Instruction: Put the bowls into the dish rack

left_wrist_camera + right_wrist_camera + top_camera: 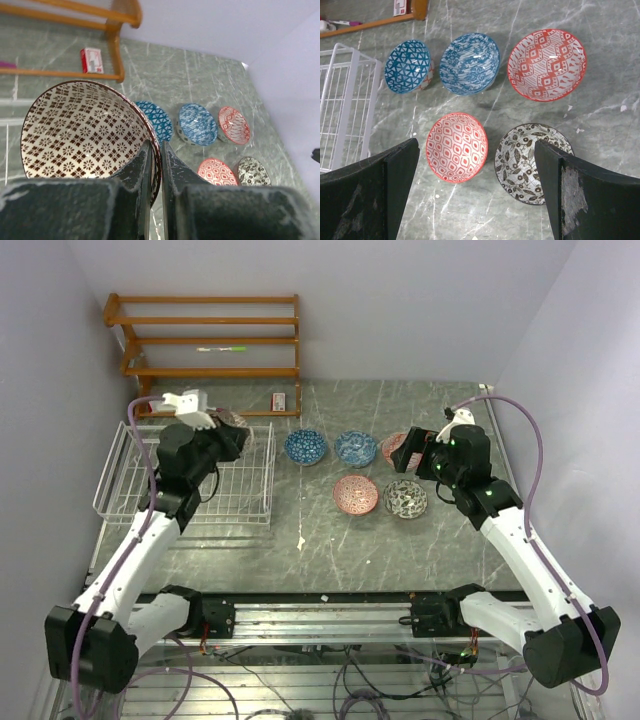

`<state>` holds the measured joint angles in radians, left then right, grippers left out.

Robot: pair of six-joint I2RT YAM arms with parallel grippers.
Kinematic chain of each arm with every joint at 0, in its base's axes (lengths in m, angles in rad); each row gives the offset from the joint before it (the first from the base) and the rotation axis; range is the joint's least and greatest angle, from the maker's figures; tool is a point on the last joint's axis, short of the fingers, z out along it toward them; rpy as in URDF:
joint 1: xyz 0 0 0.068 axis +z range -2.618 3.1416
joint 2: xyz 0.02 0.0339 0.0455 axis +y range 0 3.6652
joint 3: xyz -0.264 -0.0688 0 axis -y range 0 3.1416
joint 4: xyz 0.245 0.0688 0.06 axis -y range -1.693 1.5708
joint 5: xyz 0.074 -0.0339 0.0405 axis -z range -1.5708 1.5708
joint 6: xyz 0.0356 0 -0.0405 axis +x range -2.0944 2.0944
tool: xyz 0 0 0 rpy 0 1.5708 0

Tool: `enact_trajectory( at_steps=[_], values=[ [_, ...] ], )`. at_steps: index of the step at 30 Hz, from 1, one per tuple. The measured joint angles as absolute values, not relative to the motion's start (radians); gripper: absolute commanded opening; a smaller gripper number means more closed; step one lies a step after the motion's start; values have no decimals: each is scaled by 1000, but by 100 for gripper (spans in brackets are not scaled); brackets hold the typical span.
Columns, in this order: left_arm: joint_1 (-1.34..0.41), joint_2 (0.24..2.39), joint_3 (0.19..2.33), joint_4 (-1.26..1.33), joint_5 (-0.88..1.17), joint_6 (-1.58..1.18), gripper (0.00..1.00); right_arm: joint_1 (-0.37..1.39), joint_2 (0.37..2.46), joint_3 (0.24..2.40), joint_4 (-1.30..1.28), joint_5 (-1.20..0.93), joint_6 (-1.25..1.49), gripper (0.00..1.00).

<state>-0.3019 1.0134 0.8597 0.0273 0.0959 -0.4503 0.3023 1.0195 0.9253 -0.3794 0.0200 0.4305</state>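
My left gripper (156, 152) is shut on the rim of a brown-and-white patterned bowl (80, 132) and holds it tilted. In the top view that gripper (224, 438) and its bowl (238, 424) hang over the back right corner of the white wire dish rack (120, 468). Five more bowls sit on the table: two blue (409, 66) (470, 63), a large red one (547, 64), a pink-red one (456, 146) and a black-and-white one (522, 165). My right gripper (476, 145) stands open above the last two, touching nothing.
An orange-brown wooden shelf unit (210, 335) stands against the back wall, with a small red-and-white box (92, 60) inside its frame, behind the bottom rail. Walls close in on both sides of the table. The dish rack's edge (342, 100) lies left of the bowls.
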Motion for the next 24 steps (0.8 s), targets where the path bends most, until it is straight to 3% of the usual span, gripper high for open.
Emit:
enact_trajectory(
  at_steps=[9, 24],
  values=[
    [0, 1093, 517, 423, 327, -796, 7, 302, 1013, 925, -389, -4, 430, 99],
    [34, 1377, 465, 978, 502, -1122, 7, 302, 1006, 921, -403, -4, 430, 99]
  ],
)
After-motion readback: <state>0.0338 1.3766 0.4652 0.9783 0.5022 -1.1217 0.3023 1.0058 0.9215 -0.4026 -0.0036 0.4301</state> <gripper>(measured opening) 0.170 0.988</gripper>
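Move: The left hand already holds the beige-and-brown bowl above the right-hand part of the dish rack. The rack's middle lies about 14 cm to its left, 1 cm back and 23 cm below. The dark blue bowl stands on the table about 14 cm to the hand's right and 8 cm farther out, 26 cm below. From the idle right hand, the rack's middle is some 52 cm left, 1 cm ahead and 17 cm down. Down and to its left, the left arm brings the held bowl towards the dish rack, sinking nearly 10 cm, then lifting a little and starting down again. It also creeps forward while drifting back slightly to the right. The wrist rolls steadily throughout, about 35 degrees, left side dropping, and the fingers keep their pinch on the bowl's rim. ##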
